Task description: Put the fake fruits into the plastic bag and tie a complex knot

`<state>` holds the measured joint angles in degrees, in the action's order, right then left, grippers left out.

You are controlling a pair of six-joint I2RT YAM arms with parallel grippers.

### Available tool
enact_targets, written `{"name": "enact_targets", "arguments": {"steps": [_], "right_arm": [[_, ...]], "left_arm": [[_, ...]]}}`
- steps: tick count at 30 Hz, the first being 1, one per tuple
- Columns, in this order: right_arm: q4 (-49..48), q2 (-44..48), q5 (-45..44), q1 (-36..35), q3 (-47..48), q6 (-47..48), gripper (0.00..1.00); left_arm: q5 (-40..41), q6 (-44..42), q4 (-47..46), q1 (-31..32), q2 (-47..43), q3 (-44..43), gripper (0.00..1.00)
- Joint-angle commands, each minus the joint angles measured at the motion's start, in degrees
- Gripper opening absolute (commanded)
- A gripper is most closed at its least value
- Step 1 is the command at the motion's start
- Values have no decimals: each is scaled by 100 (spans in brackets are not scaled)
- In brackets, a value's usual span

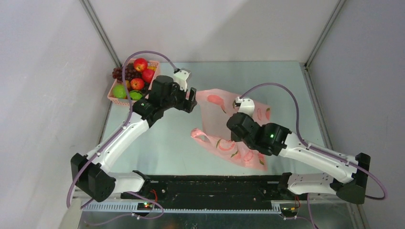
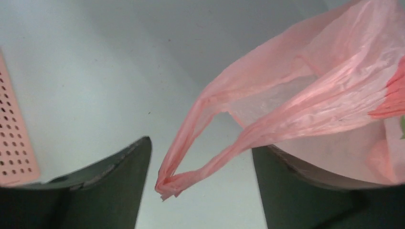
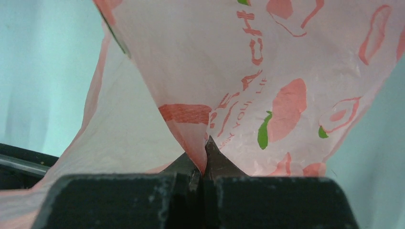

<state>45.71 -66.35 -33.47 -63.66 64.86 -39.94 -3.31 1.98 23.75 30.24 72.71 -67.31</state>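
The pink plastic bag point(image 1: 217, 107) with peach prints is over the table's middle, partly lifted and wrinkled. My right gripper point(image 3: 205, 148) is shut on a pinched fold of the plastic bag point(image 3: 200, 67). My left gripper point(image 1: 191, 98) stands open at the bag's left edge; a twisted loop handle point(image 2: 191, 179) hangs loose between its dark fingers point(image 2: 122, 186), touching neither. The fake fruits point(image 1: 137, 76), red and green apples with dark grapes, sit in a pink lattice basket point(image 1: 114, 98) at the far left.
The basket's perforated wall point(image 2: 12, 143) shows at the left of the left wrist view. A black rail point(image 1: 205, 186) runs along the near edge between the arm bases. Purple cables loop above both arms.
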Motion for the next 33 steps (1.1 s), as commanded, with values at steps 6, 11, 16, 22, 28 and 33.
{"name": "enact_targets", "arguments": {"steps": [6,11,16,22,28,33], "right_arm": [[-299,103,465,722,-6,175,0],[-488,24,681,955,-6,310,0],[-631,-45,909,1059,-2,356,0],[-766,-52,959,1133,-5,376,0],[-857,-56,954,1152,-1,373,0],[-936,-129,949,1160,-6,354,0]], "left_arm": [[-1305,-832,291,-101,-962,-47,99],[-1193,-885,684,-491,-1355,-125,99],[-915,-620,576,-1528,-1519,-58,99],[465,-287,391,-2726,-1172,-107,100],[1627,558,112,-3749,-281,-366,99],[1728,1031,-174,-4266,625,-739,99]]}}
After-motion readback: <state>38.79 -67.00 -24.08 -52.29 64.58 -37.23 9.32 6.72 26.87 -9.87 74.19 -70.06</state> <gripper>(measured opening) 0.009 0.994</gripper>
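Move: The fruit basket's middle lies about 28 cm to the left hand's left, some 15 cm ahead and 17 cm below. The watermelon stands in its near end, 27 cm left and 8 cm ahead of the hand, the green apple some 8 cm left of it and 2 cm farther out. The bag handle is still at the left fingers, 1 or 2 cm ahead and below. From the right hand the basket is roughly 45 cm left, 28 cm ahead and 15 cm lower. Finish opening the left gripper at the bag handle, draw it back about 5 cm while lifting clear, then swing it nearly 30 cm left and somewhat forward towards the fruit basket, turning the wrist counter-clockwise by about 50 degrees and sinking again, fingers wide. Keep the right fingers shut on the bag and ease that hand forward a few centimetres. ##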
